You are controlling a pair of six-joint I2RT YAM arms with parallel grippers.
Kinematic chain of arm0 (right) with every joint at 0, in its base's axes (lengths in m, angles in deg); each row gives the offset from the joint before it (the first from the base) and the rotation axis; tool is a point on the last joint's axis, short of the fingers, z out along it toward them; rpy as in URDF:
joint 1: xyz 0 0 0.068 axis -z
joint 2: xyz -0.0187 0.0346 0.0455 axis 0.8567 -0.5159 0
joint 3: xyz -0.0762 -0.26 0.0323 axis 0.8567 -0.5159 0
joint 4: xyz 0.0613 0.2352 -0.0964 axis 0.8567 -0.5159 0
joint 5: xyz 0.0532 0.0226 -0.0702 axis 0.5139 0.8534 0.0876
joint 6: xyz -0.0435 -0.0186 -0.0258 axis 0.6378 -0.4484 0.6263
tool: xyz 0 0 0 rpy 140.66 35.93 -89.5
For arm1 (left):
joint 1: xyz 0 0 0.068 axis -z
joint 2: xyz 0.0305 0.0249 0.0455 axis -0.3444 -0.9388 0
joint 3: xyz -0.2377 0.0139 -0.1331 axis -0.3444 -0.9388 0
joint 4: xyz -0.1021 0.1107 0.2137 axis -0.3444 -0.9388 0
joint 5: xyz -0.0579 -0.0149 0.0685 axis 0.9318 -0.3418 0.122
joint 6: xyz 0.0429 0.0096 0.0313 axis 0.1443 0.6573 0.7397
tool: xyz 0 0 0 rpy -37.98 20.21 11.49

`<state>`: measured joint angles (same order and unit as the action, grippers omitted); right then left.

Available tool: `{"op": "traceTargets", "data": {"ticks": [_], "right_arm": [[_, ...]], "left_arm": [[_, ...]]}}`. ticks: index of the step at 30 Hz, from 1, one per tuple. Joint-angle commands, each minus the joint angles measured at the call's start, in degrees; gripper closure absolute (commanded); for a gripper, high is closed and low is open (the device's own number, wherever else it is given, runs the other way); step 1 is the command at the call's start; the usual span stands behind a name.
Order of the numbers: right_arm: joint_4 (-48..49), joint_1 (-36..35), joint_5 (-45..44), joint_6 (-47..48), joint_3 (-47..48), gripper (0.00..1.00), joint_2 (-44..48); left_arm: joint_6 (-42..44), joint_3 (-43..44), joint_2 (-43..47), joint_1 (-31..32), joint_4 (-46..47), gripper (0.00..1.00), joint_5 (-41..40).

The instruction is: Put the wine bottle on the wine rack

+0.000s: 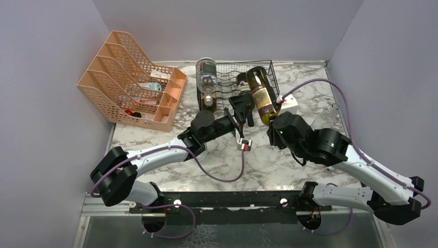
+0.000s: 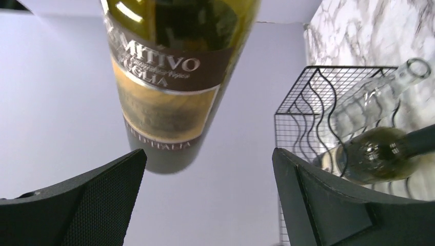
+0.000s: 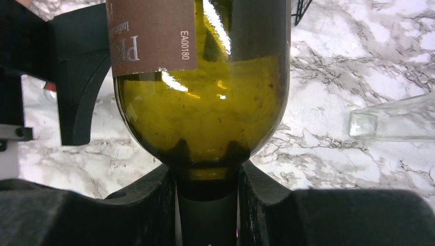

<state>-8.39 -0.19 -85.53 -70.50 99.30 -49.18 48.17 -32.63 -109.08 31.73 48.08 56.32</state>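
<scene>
The wine bottle [image 1: 262, 95] is dark green glass with a brown label. It lies tilted, its base over the right part of the black wire wine rack [image 1: 235, 82] and its neck pointing toward the arms. My right gripper [image 1: 274, 122] is shut on the bottle's neck; in the right wrist view both fingers [image 3: 154, 200] press the neck below the bottle's shoulder [image 3: 205, 128]. My left gripper [image 1: 243, 111] stands open just left of the bottle. In the left wrist view the bottle [image 2: 174, 77] hangs above the gap of the left gripper [image 2: 209, 154], touching neither finger.
A clear glass bottle [image 1: 207, 80] lies on the rack's left side, also seen through the wires [image 2: 374, 97]. A peach mesh file organizer [image 1: 134, 82] stands at the back left. Walls close in left, right and behind. Clear glass [image 3: 390, 123] shows over the marble top [image 1: 222, 155].
</scene>
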Motion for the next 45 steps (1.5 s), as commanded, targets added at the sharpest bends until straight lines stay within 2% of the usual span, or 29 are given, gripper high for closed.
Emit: {"op": "traceTargets", "data": {"ticks": [1, 8, 14, 17, 20, 23, 27, 30, 45], "right_arm": [[7.41, 0.2, -8.48, -3.84, 0.11, 0.99, 0.33], [11.11, 0.29, -8.35, -5.92, -1.53, 0.99, -3.21], [19.05, 2.16, -2.43, -3.08, -2.77, 0.99, -6.94], [23.93, 4.29, 2.58, -2.04, -3.13, 0.99, -9.55], [28.69, 7.37, 8.12, -1.48, -3.03, 0.99, -13.09], [33.59, 11.1, 13.31, -0.62, -2.43, 0.99, -17.01], [37.64, 13.74, 14.5, 0.08, 0.17, 0.99, -21.81], [39.42, 14.92, 15.54, -0.27, 2.19, 0.99, -25.34], [40.83, 17.39, 20.09, -4.31, 11.53, 0.99, -40.21]], "left_arm": [[-17.36, 5.02, 3.61, 0.24, 1.81, 0.01, -7.24], [-47.24, 9.97, 8.53, -0.16, 0.52, 0.01, -32.56], [-59.46, 8.37, 13.68, -0.98, -1.38, 0.01, -43.83], [-69.65, 12.28, 15.1, -1.05, -11.58, 0.01, -48.17], [-78.49, 16.88, 16.18, -1.07, -23.94, 0.01, -48.41], [-84.83, 19.92, 17.08, -1.04, -32.09, 0.01, -46.89], [-89.49, 20.86, 19.19, -1.04, -38.95, 0.01, -45.56], [-90.78, 19.6, 21.83, -1.03, -40.73, 0.01, -45.0], [-88.15, 15.76, 26.16, -1.04, -39.11, 0.01, -45.3]]}}
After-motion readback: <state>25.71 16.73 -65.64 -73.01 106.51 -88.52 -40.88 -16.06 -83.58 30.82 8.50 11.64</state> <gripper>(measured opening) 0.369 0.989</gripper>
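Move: The right hand already holds the wine bottle by its neck; its place, the gap in the wine rack right of the clear bottle, lies about 25 cm ahead of the right hand, 15 cm to its left and 14 cm below. The clear bottle is about 8 cm left of that gap, level with it; the dark bottle in the rack is some 8 cm right of it and 6 cm lower. From the empty left hand the gap is roughly 14 cm ahead, 7 cm left and 18 cm below. Keep the right fingers shut on the bottle's neck and carry the bottle leftward and down at first, then mainly forward over the rack beside the clear bottle: about 16 cm forward, 13 cm left and 10 cm down. Meanwhile clear the open left gripper some 17 cm left and 10 cm up, rolling it and swinging its fingers from pointing right to mostly forward. ##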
